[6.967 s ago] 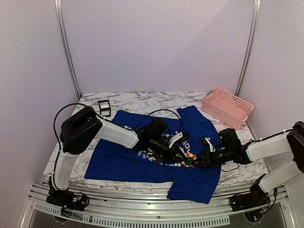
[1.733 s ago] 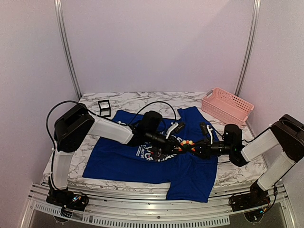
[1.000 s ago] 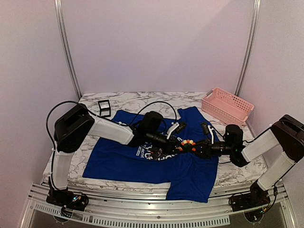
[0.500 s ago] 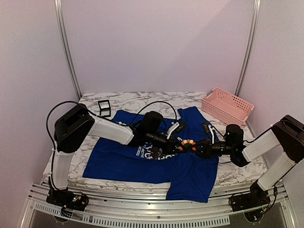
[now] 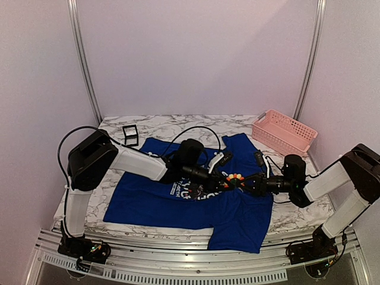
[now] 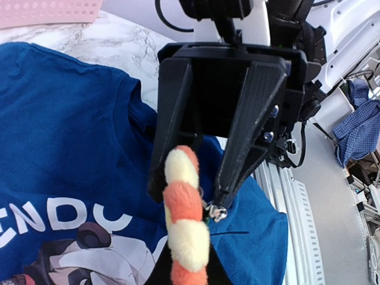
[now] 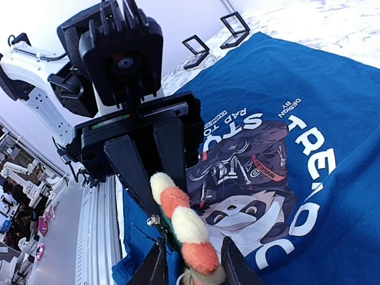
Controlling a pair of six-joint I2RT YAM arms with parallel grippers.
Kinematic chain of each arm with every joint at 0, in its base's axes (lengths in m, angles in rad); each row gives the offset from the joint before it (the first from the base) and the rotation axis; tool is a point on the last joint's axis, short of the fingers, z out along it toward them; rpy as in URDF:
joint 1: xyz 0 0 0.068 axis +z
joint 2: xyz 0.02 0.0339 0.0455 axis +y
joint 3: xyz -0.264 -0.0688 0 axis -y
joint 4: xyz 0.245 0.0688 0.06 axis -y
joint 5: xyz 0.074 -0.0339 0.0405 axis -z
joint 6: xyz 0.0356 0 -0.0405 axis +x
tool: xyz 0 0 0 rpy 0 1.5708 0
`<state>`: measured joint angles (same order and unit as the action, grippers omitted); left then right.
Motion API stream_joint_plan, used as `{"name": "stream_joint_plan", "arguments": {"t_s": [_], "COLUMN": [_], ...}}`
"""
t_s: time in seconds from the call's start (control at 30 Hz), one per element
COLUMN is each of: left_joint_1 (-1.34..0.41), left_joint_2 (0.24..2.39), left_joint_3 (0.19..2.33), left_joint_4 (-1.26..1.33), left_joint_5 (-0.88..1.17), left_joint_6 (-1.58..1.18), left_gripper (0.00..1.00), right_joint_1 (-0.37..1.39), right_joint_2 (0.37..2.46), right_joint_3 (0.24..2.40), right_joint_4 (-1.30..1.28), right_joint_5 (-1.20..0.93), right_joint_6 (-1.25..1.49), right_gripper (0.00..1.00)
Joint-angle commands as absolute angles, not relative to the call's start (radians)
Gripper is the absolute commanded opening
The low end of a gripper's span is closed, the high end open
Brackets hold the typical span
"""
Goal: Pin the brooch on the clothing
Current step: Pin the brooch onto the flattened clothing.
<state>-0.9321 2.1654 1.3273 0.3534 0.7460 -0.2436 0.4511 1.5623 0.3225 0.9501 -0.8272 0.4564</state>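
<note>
The blue panda T-shirt, the clothing [image 5: 148, 202] [image 6: 65, 130] [image 7: 332, 196], lies flat on the marble table. The fuzzy yellow-and-orange brooch [image 5: 234, 178] [image 6: 184, 225] [image 7: 190, 231] hangs edge-on just above its chest print, where both grippers meet tip to tip. My right gripper [image 5: 246, 183] [image 7: 195, 267] is part open around the brooch, one finger on each side. The silver pin clasp [image 6: 217, 211] sits at one fingertip. My left gripper [image 5: 221, 179] [image 6: 199, 261] is shut on the brooch. The pinch itself is mostly hidden.
A pink basket [image 5: 284, 135] stands at the back right. A small black square box [image 5: 130, 135] [image 7: 196, 44] sits at the back left, beyond the shirt. The left arm's cable loops over the shirt's far edge. A metal rail [image 5: 178, 267] runs along the near edge.
Since seven seconds ago both grippers rose with the brooch, still by the chest print. In the last second the right wrist eased slightly right; the brooch barely moved.
</note>
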Motion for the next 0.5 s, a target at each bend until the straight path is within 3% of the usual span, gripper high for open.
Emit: {"name": "stream_joint_plan", "arguments": {"t_s": [0.0, 0.2, 0.37, 0.47], "left_joint_1": [-0.933, -0.933, -0.933, -0.934], "left_joint_2": [2.121, 2.125, 2.125, 2.121], "left_joint_3": [1.331, 1.334, 1.335, 1.333], "left_joint_4": [0.359, 0.359, 0.359, 0.354], "left_joint_5": [0.742, 0.742, 0.738, 0.735], "left_joint_6": [-0.230, -0.238, -0.254, -0.254], "left_gripper": [0.00, 0.00, 0.00, 0.00], "right_joint_1": [0.445, 0.443, 0.444, 0.446], "right_joint_2": [1.537, 1.475, 1.424, 1.405], "right_joint_3": [0.319, 0.307, 0.269, 0.254], "right_joint_4": [0.943, 0.866, 0.837, 0.840], "right_joint_5": [-0.849, -0.871, -0.881, -0.860], "right_joint_6": [0.455, 0.394, 0.330, 0.299], "right_gripper": [0.30, 0.33, 0.49, 0.49]}}
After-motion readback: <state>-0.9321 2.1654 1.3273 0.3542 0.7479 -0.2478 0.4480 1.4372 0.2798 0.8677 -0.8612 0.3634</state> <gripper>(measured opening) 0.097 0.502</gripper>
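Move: The brooch is in the left fingers, its middle about 3 cm to the left hand's right and 1 cm ahead, at its height. For the right hand, whose fingers stand at its clasp side, it lies some 3 cm left and 1 cm ahead, level. From the right hand the panda print is roughly 16 cm left, 1 cm back and 6 cm below; the loose sleeve some 14 cm back, 3 cm left, 6 cm below. The right fingers spread wider and back about 2 cm away from the brooch's clasp, rising 1 cm; left keeps its grip. ##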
